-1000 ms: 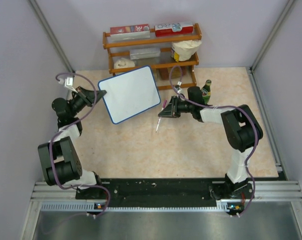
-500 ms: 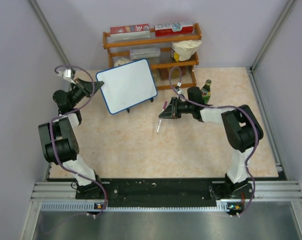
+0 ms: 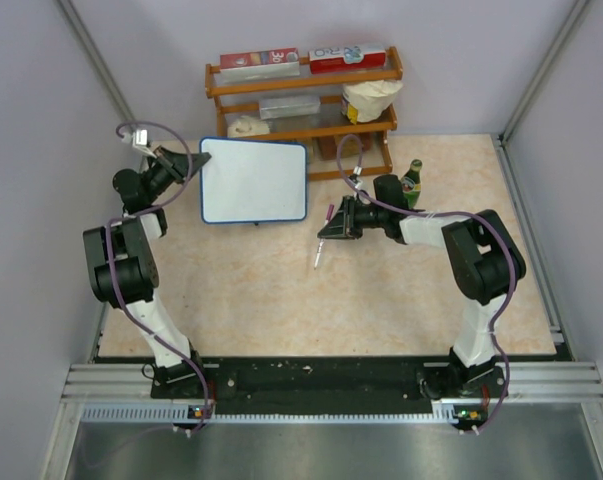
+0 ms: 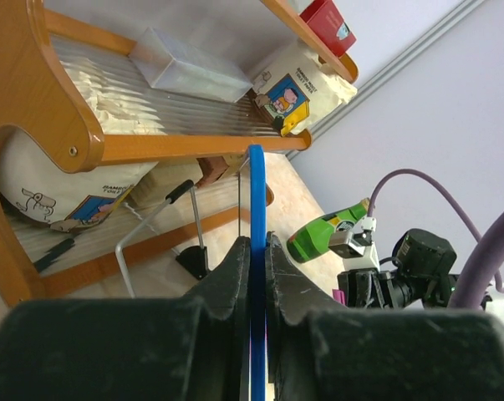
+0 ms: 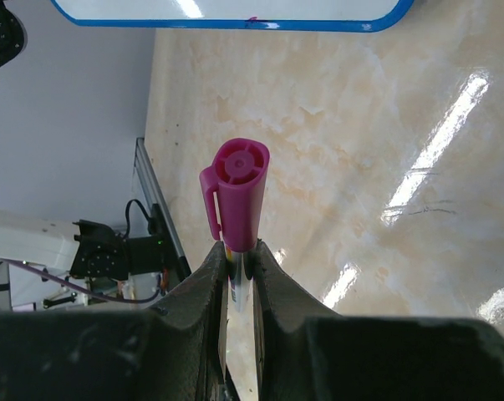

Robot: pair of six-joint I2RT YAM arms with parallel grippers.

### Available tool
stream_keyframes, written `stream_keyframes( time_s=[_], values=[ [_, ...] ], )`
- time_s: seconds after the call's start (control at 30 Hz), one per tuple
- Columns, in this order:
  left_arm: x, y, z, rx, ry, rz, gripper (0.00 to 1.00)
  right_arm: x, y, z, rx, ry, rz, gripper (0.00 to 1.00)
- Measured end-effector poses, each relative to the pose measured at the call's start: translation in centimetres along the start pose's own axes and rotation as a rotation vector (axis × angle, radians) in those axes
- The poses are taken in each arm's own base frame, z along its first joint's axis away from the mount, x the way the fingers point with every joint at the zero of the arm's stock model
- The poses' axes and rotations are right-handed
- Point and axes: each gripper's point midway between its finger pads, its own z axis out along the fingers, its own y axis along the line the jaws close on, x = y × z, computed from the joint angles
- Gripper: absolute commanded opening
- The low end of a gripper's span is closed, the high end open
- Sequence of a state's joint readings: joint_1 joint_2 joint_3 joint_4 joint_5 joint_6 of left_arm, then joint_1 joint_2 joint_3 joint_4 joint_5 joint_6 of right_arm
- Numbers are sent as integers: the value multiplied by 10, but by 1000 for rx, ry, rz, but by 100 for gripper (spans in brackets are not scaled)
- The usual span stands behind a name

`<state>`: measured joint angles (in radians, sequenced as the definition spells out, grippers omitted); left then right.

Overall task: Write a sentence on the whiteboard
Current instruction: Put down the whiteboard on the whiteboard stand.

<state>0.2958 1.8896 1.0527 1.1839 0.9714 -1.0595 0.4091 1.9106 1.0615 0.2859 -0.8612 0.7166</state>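
The whiteboard (image 3: 253, 180), blank white with a thin blue frame, stands squared up in front of the shelf. My left gripper (image 3: 193, 165) is shut on its left edge. In the left wrist view the blue frame (image 4: 257, 192) runs edge-on between the jaws of the left gripper (image 4: 257, 244), with a wire stand and a black foot (image 4: 191, 261) behind it. My right gripper (image 3: 328, 226) is shut on a marker (image 3: 317, 255) with a magenta cap (image 5: 237, 188), to the right of the board and apart from it. From the right gripper (image 5: 239, 255) the board's lower edge (image 5: 235, 23) shows ahead.
A wooden shelf rack (image 3: 301, 100) with boxes and bags stands right behind the board. A green bottle (image 3: 413, 178) stands beside the right wrist, also seen as a green bottle (image 4: 327, 234) from the left wrist. Grey walls close in the marble-patterned tabletop (image 3: 281, 300) on three sides.
The left arm has swung the whiteboard from a skewed tilt to a squared position, back toward the shelf. The right gripper with the marker has stayed where it was.
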Motion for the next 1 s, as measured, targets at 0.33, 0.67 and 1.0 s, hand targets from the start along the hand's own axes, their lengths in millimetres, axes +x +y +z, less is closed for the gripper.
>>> stream_keyframes(
  time_s=[0.33,0.67,1.0],
  values=[
    [14,0,2,10,13,-20,0,0,-1,0,2,1,-1,0],
    [91,-20,-25,-52,118,-171,0,-3,-1,-3,0,4,-26,0],
    [124,-43,-52,-116,196,-161,0,-17,-40,-31,89,-45,7,0]
  ],
)
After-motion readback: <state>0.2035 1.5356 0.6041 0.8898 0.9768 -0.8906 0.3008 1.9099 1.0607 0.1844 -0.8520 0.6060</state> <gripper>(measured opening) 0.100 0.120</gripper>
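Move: The left hand grips the whiteboard's left edge near its top; the feet of the whiteboard stand lie about 15 cm to its right, 4 cm back and some 21 cm below. The shelf's middle is roughly 10 cm ahead and 23 cm right, about 7 cm lower; the marker is 11 cm back, 25 cm right and 18 cm below. From the right hand, the stand feet are about 7 cm ahead, 12 cm left and 8 cm below. After a brief hold, the left hand keeps its grip and draws the whiteboard back towards the robot by about 11 cm, carrying it some 6 cm right and 7 cm down while the wrist tips down about 15 degrees, bringing the board back off the stand's hooks to their near side. The right hand, still pinching the marker, waits and then shifts right about 5 cm and slightly forward and down as the board's right edge comes over. ##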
